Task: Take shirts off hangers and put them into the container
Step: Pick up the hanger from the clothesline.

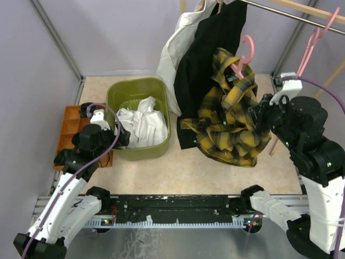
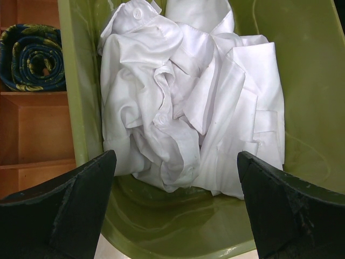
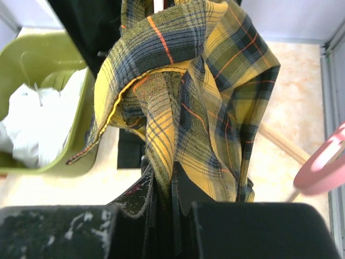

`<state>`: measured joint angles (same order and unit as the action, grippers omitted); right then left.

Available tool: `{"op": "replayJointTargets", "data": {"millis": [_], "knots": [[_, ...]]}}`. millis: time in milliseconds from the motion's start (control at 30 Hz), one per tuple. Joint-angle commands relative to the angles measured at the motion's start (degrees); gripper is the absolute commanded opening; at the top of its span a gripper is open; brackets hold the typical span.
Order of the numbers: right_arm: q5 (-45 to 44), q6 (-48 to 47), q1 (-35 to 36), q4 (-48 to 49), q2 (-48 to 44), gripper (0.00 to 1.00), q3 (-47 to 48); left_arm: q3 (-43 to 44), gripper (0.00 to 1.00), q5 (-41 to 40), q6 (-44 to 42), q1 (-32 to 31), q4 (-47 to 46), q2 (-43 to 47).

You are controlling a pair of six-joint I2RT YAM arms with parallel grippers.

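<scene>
The olive-green container (image 1: pixel 115 96) holds a crumpled white shirt (image 1: pixel 143 125), filling the left wrist view as white shirt (image 2: pixel 188 108) inside the container (image 2: pixel 302 81). My left gripper (image 2: pixel 175 205) hovers open over the container's near left rim, nothing between its fingers. The yellow-and-black plaid shirt (image 1: pixel 229 116) hangs bunched from a pink hanger (image 1: pixel 243 54). My right gripper (image 3: pixel 166 178) is shut on a fold of the plaid shirt (image 3: pixel 205 91). Behind it a black shirt (image 1: pixel 207 59) and a cream shirt (image 1: pixel 175 48) hang from the rail.
An orange compartment tray (image 1: pixel 67 129) lies left of the container, with a rolled patterned cloth (image 2: pixel 32 56) in one cell. Another pink hanger (image 1: pixel 311 46) hangs on the rail (image 1: pixel 291 13) at top right; part of it shows as pink hanger (image 3: pixel 323 167). Wooden poles stand at right.
</scene>
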<state>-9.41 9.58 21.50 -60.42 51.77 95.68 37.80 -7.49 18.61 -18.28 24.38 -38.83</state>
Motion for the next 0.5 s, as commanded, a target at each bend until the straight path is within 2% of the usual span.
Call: {"op": "replayJointTargets", "data": {"millis": [0, 333, 467], "knots": [[8.69, -3.95, -0.45, -4.90, -3.32, 0.00, 4.69, 0.87, 0.99, 0.41, -0.09, -0.15, 0.89, 0.30], [15.26, -8.77, -0.49, -8.77, -5.28, 0.00, 15.45, 0.96, 0.99, 0.19, -0.24, -0.17, 1.02, 0.10], [26.00, -8.79, -0.49, -6.10, -7.25, 0.00, 12.31, 1.02, 0.99, 0.11, -0.23, -0.16, 0.93, 0.24]]}}
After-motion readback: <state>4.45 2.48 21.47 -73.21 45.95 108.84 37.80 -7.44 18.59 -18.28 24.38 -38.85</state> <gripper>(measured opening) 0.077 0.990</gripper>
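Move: The right hand holds the plaid shirt on its pink hanger; the hook sits about 12 cm ahead, 4 cm left and 8 cm up. The container lies some 37 cm left, 11 cm ahead and 34 cm below. The black shirt hangs roughly 18 cm ahead, 12 cm left, 8 cm lower; the empty hanger about 12 cm ahead and 12 cm right, near hand height. From the idle left hand, the container is about 6 cm ahead, 6 cm right and 11 cm below. Keep the right gripper shut on the plaid shirt's shoulder and draw it back towards the robot about 9 cm, away from the clothesline and the black shirt, going nearly level at first and then rising some 4 cm. Meanwhile swing the wrist about 15 degrees counter-clockwise and tip the fingers slightly up. ##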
